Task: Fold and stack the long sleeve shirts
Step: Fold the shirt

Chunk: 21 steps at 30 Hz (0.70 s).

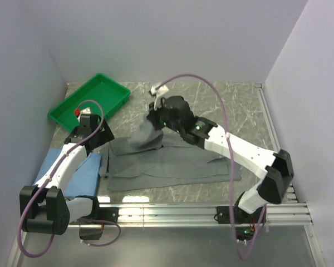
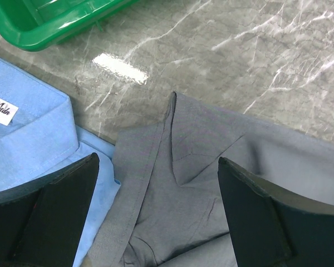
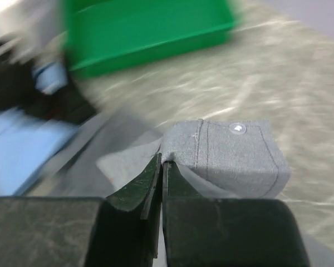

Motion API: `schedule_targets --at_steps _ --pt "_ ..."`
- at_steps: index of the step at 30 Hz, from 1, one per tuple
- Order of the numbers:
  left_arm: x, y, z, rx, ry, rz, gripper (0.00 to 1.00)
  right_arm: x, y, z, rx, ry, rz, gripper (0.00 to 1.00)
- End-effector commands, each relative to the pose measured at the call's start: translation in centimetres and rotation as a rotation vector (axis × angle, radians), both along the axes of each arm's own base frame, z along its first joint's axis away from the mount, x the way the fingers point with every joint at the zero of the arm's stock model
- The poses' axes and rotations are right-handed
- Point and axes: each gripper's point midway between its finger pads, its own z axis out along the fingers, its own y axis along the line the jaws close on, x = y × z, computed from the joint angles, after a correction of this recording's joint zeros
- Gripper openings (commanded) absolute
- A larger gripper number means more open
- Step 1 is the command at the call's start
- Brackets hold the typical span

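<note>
The grey long sleeve shirt [image 1: 172, 164] lies spread across the middle of the table. My right gripper [image 1: 153, 123] has one sleeve raised off it in a hanging fold. In the right wrist view that gripper [image 3: 162, 164] is shut on the edge of the grey cuff [image 3: 228, 156], which shows a button. The light blue shirt [image 1: 80, 172] lies folded at the left, partly under my left arm. My left gripper [image 2: 158, 183] stands open above the grey shirt's left edge [image 2: 200, 183], with nothing between its fingers [image 2: 55, 206]. The blue collar [image 2: 28, 128] with a label sits to its left.
A green plastic tray [image 1: 89, 100] stands at the back left, close to the left wall, and its rim [image 2: 50, 22] shows in the left wrist view. Bare marble tabletop [image 1: 222, 100] runs behind the shirts. A metal rail [image 1: 200, 214] lines the near edge.
</note>
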Motion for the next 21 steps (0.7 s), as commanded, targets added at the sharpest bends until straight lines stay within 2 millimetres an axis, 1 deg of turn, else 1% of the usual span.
schedule_targets --at_steps 1,3,4,5,6,7,8,9,10,11,12,13,15,16,18,19,21 --pt "1.0 0.3 2.2 0.014 -0.070 0.015 0.94 -7.4 2.1 0.2 0.026 0.048 0.335 0.00" --pt "1.0 0.4 2.3 0.015 -0.073 0.016 0.94 -10.7 2.0 -1.8 -0.023 0.102 0.460 0.00" --pt "1.0 0.4 2.3 0.015 -0.073 0.016 0.94 -13.0 1.8 -3.3 -0.061 0.156 0.530 0.00" --pt "1.0 0.3 2.2 0.014 -0.072 0.013 0.94 -15.5 1.7 -4.3 -0.074 0.199 0.645 0.00" --pt "1.0 0.3 2.4 0.013 -0.076 0.015 0.94 -16.8 1.4 -5.2 -0.107 0.222 0.693 0.00" --pt "1.0 0.3 2.4 0.013 -0.076 0.015 0.94 -18.9 0.7 -6.9 -0.167 0.282 0.741 0.01" --pt "0.9 0.4 2.3 0.016 -0.074 0.015 0.94 -19.7 0.0 -8.4 -0.220 0.307 0.771 0.03" --pt "0.9 0.4 2.3 0.017 -0.074 0.016 0.94 -20.6 -0.5 -9.5 -0.259 0.333 0.790 0.04" --pt "0.9 0.4 2.5 0.016 -0.080 0.016 0.94 -21.6 -1.7 -10.9 -0.319 0.389 0.804 0.07" --pt "0.9 0.4 2.5 0.017 -0.082 0.017 0.94 -22.3 -2.3 -12.2 -0.364 0.418 0.824 0.09" --pt "0.9 0.4 2.5 0.017 -0.080 0.017 0.94 -22.6 -2.8 -12.9 -0.395 0.439 0.825 0.12" --pt "0.9 0.5 2.5 0.019 -0.080 0.017 0.94 -23.2 -4.0 -13.8 -0.446 0.484 0.821 0.26" --pt "0.8 0.4 2.4 0.019 -0.079 0.016 0.94 -23.2 -5.2 -15.0 -0.517 0.512 0.803 0.34" --pt "0.8 0.4 2.4 0.019 -0.077 0.016 0.94 -23.2 -6.2 -15.5 -0.565 0.534 0.787 0.38" --pt "0.8 0.5 2.4 0.020 -0.077 0.017 0.94 -22.3 -6.6 -15.7 -0.610 0.521 0.735 0.43" --pt "0.8 0.5 2.3 0.020 -0.074 0.017 0.94 -21.4 -7.0 -15.9 -0.644 0.500 0.690 0.46" --pt "0.9 0.4 2.3 0.019 -0.072 0.016 0.94 -20.5 -6.6 -15.4 -0.642 0.467 0.669 0.47"
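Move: The right gripper holds the grey shirt's cuff. Its landing place, at the shirt's near edge, lies about 23 cm back, 2 cm left and 28 cm below. On the table at about that depth, the shirt's body lies some 10 cm back and 5 cm right, the blue shirt 15 cm back and 39 cm left, and the metal rail 29 cm back, level sideways. From the left gripper, the landing place is roughly 22 cm back, 24 cm right and 10 cm lower. Swing the right gripper fast back towards the base, about 22 cm, carrying the cuff over the shirt to its near edge; start nearly level, then sink some 16 cm and veer slightly right at the end. Meanwhile turn the wrist counter-clockwise about 40 degrees, tip the fingers down and roll its left side down, and open the fingers about halfway late in the swing to let go of the cuff. ##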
